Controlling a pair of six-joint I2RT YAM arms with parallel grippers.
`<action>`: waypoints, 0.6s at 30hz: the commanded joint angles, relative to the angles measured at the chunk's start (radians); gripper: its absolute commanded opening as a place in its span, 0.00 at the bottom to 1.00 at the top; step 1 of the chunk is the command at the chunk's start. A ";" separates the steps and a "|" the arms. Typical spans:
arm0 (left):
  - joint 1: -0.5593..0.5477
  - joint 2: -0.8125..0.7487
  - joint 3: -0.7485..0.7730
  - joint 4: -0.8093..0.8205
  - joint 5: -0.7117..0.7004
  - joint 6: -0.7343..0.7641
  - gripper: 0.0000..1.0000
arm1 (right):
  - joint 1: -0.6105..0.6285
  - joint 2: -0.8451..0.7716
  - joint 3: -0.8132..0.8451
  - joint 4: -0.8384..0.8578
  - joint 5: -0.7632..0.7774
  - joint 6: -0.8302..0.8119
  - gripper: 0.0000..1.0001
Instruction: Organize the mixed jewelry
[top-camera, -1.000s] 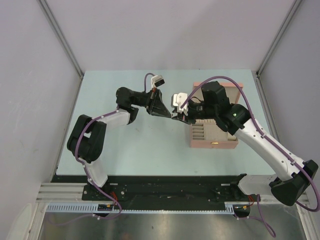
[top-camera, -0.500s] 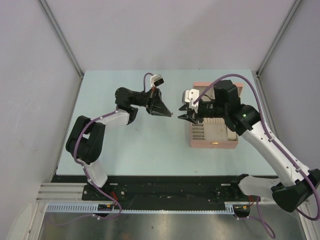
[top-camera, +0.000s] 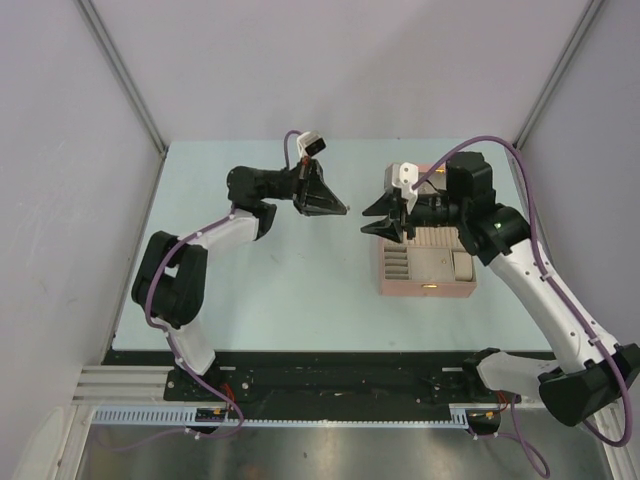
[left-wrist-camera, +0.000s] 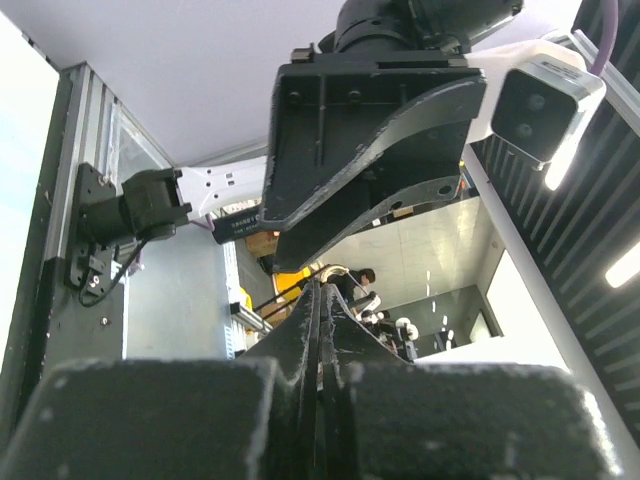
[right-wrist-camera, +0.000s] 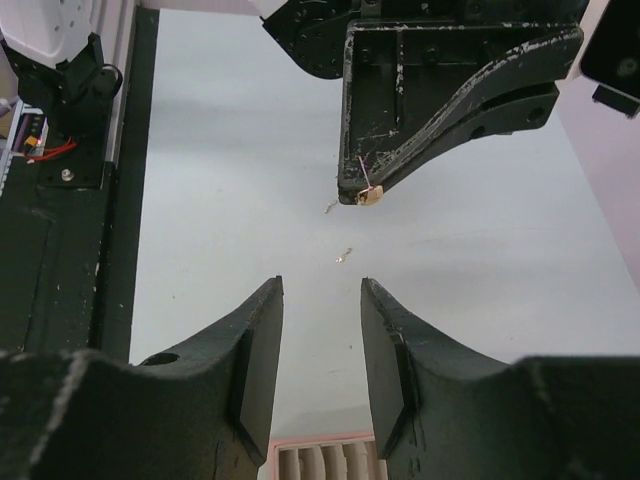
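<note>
My left gripper (top-camera: 343, 210) hangs above the table's middle, pointing right, and is shut on a tiny cream-and-gold piece of jewelry (right-wrist-camera: 370, 196) pinched at its tips (right-wrist-camera: 356, 192). In the right wrist view a thin wire loop (left-wrist-camera: 338, 270) shows past the shut tips (left-wrist-camera: 320, 288). My right gripper (top-camera: 365, 222) faces it from the right, a short gap away, open with nothing between its fingers (right-wrist-camera: 322, 287). Two more tiny metallic pieces (right-wrist-camera: 331, 207) (right-wrist-camera: 344, 256) lie on the pale table below. The small cream piece is in view.
A pink box (top-camera: 430, 270) with ribbed slots stands open at the right, under my right arm; its slotted edge (right-wrist-camera: 320, 458) shows below the right fingers. The black base rail (right-wrist-camera: 60, 200) runs along the table's near edge.
The right gripper has drawn back to the right, away from the left gripper's tips, and its jaws have widened. The left gripper has lifted a little, still shut.
</note>
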 joint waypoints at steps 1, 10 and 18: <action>-0.004 -0.014 0.087 0.424 -0.048 -0.151 0.00 | -0.020 0.022 0.074 0.050 -0.072 0.056 0.42; -0.006 0.012 0.239 0.421 -0.034 -0.236 0.00 | -0.035 0.065 0.207 0.000 -0.035 0.052 0.42; -0.006 0.004 0.287 0.414 -0.025 -0.266 0.00 | -0.043 0.111 0.357 -0.065 -0.009 0.033 0.43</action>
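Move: The small gold jewelry piece, already pinched in the left fingertips, is about 4 cm to the left of the right hand's half-open fingers, some 2 cm ahead and roughly level. From the left hand, the gap between the right fingers is about 4 cm to the right and 2 cm back. The open jewelry box lies some 20 cm to the right of the right hand, 10 cm ahead and 30 cm below. The left fingers keep their closed pinch on the gold piece while both hands climb together, face to face, well above the table. The left goes up about 6 cm, rolling roughly 10 degrees about its fingers. The right starts more slowly, rises about 7 cm and edges some 2 cm forward, bringing its still half-open fingers more squarely opposite the piece without touching it. ##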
